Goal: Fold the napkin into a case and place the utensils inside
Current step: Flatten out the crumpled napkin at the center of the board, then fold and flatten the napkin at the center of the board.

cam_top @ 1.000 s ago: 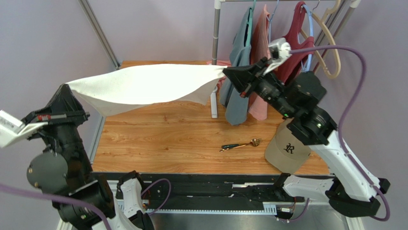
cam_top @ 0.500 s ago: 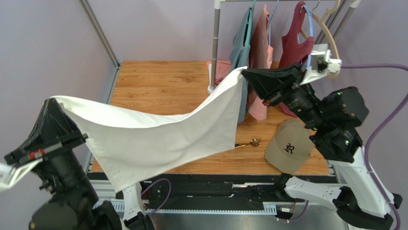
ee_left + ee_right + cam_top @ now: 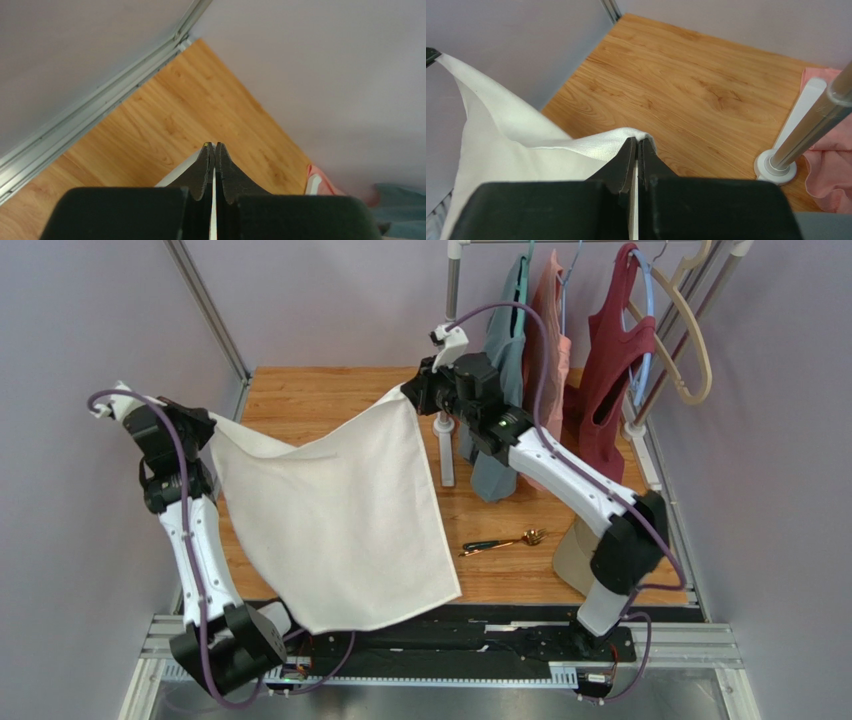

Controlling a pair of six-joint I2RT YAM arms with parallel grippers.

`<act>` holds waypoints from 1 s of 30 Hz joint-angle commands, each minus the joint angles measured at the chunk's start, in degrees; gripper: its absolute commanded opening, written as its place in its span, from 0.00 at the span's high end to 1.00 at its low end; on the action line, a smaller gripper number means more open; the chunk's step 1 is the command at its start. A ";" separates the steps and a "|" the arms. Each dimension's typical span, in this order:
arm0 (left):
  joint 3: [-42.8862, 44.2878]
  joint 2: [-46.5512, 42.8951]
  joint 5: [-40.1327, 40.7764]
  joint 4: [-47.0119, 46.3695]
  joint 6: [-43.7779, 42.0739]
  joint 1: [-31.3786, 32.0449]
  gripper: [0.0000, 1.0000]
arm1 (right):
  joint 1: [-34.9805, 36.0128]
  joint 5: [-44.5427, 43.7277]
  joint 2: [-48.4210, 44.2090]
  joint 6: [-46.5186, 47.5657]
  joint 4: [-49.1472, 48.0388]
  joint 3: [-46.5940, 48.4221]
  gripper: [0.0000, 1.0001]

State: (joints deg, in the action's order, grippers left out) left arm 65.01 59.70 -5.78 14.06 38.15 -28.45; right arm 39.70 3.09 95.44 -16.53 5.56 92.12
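A large white napkin [image 3: 340,510] hangs spread between both arms, its lower edge draping over the table's near edge. My left gripper [image 3: 208,430] is shut on its left top corner; in the left wrist view [image 3: 214,146] a thin white strip shows between the jaws. My right gripper [image 3: 408,392] is shut on the right top corner, where the cloth [image 3: 576,145] bunches at the fingertips [image 3: 636,141]. The utensils [image 3: 503,541], dark-handled with a gold head, lie on the wood right of the napkin.
A clothes rack pole [image 3: 446,390] with its white base [image 3: 775,167] stands just right of my right gripper, with hanging garments [image 3: 560,370] behind. A tan cap [image 3: 573,555] sits behind the right arm. Pink cloth [image 3: 831,170] lies by the pole.
Both arms have swung down and toward the table's far side, carrying the napkin from high near the camera to hang flat over the table's left half.
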 commanded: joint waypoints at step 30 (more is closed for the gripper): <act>10.13 28.46 -4.23 16.59 -3.25 6.12 1.00 | -7.27 5.51 16.80 -6.31 11.74 8.61 1.00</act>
State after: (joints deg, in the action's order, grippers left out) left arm 74.78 93.62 -8.69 18.72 35.83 -22.20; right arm 32.69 6.52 119.61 -19.53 14.11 104.09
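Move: The hands hold the napkin's two far corners, about 34 cm above the board. The clear patch left of the rack, where it is to lie, has its middle some 6 cm ahead and 22 cm right of the left hand, and level with and 14 cm left of the right. From the right hand, the rack foot is about 14 cm ahead and 8 cm right, the salmon cloth 24 cm ahead and 11 cm right, the utensils 16 cm back and 19 cm right. Down and forward in one fast swing, both hands cast the napkin over the board, sinking and reaching about 15 cm each; then they draw back some 5 cm towards the base while sinking a little more. Both shut grippers keep their pinch on the far corners and tip further down, by about 20 to 25 degrees, the right one ending close beside the rack's upright. ##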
